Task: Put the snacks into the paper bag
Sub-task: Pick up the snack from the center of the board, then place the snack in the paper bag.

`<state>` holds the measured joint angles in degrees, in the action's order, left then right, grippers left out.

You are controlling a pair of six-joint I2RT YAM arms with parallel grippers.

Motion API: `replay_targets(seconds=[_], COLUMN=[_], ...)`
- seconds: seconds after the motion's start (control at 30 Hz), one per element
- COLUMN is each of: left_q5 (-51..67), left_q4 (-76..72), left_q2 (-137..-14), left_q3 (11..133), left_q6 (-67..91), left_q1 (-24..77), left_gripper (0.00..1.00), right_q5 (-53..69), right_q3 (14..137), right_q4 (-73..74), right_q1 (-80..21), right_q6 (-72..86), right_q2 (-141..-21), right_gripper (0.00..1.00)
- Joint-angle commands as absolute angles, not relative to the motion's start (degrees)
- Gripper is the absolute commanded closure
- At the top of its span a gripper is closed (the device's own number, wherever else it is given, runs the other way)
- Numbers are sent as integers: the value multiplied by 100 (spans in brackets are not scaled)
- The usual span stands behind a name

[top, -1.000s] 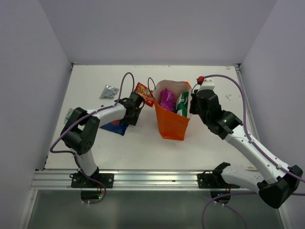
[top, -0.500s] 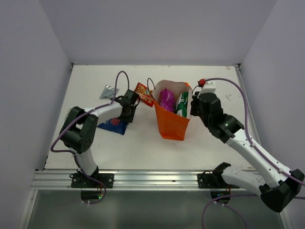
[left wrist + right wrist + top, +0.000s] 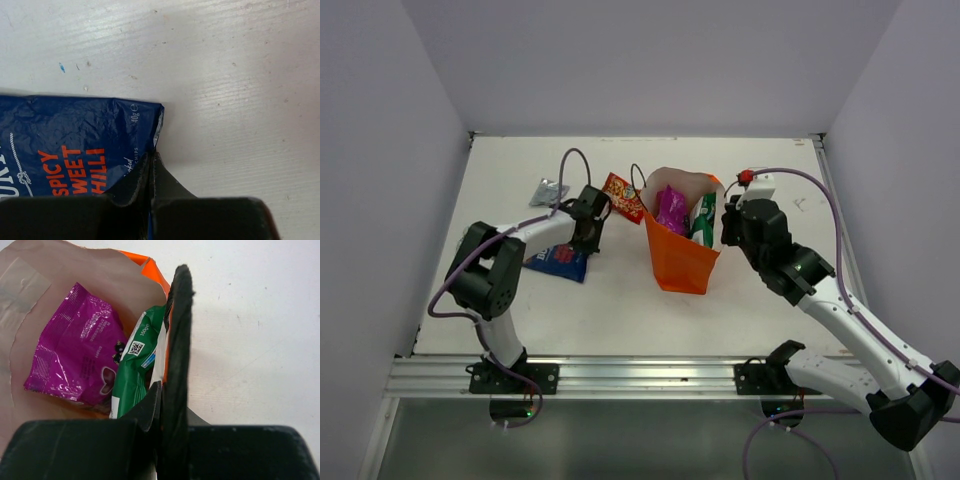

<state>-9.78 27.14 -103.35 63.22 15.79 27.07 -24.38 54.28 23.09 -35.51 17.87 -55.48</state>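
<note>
The orange paper bag (image 3: 682, 258) stands upright mid-table, with a magenta packet (image 3: 670, 208) and a green-and-white packet (image 3: 703, 218) inside. My right gripper (image 3: 162, 390) is shut on the bag's right wall (image 3: 156, 271), one finger inside and one outside. On the table left of the bag lies the dark blue packet (image 3: 75, 145). My left gripper (image 3: 152, 160) is shut on that packet's right edge near its corner. A red packet (image 3: 622, 196) rests by the bag's left handle. The silver-grey packet (image 3: 549, 191) lies further left.
White walls close in the table on three sides. The arms' purple cables (image 3: 570, 165) loop above the packets. A metal rail (image 3: 620, 375) runs along the near edge.
My left gripper has gone from open to shut on the dark blue packet's edge and shifted a little left. The right gripper stays shut on the bag wall.
</note>
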Motion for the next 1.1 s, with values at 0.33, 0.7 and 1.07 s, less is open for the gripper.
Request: replay_targets(seconds=[0.33,0.7,1.07], left_q5=[-474,-1037,-1213], left_q4=[3138,3524,3911], left_q2=[-8888,-7876,-7769], left_q3=[6618,8276,10501], left_q6=[2153,2329,2066], left_q1=[2681,2646,2646], left_gripper=[100,100,100], right_q5=[-2189,-1846,-1749], right_q3=[5502,5642,5871], right_q4=[2479,2443,2505], right_q1=[-3524,-3533,-3533], right_q6=[1661,1328,1327], right_q2=[-5511,-5476,-5590], right_gripper=[100,100,100])
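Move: The paper bag, already gripped at its right rim by the right hand, stands about 22 cm to the right of the left hand, level with it fore and aft, its middle some 10 cm higher. The blue snack, already pinched at its right end, has its middle 8 cm left and 2 cm back; the red snack lies 15 cm ahead and 8 cm right. From the right hand, the bag's middle is 7 cm left, 3 cm ahead, 12 cm below. The left hand lifts the already pinched blue snack about 40 cm, its fingers tilting up some 45 degrees. ##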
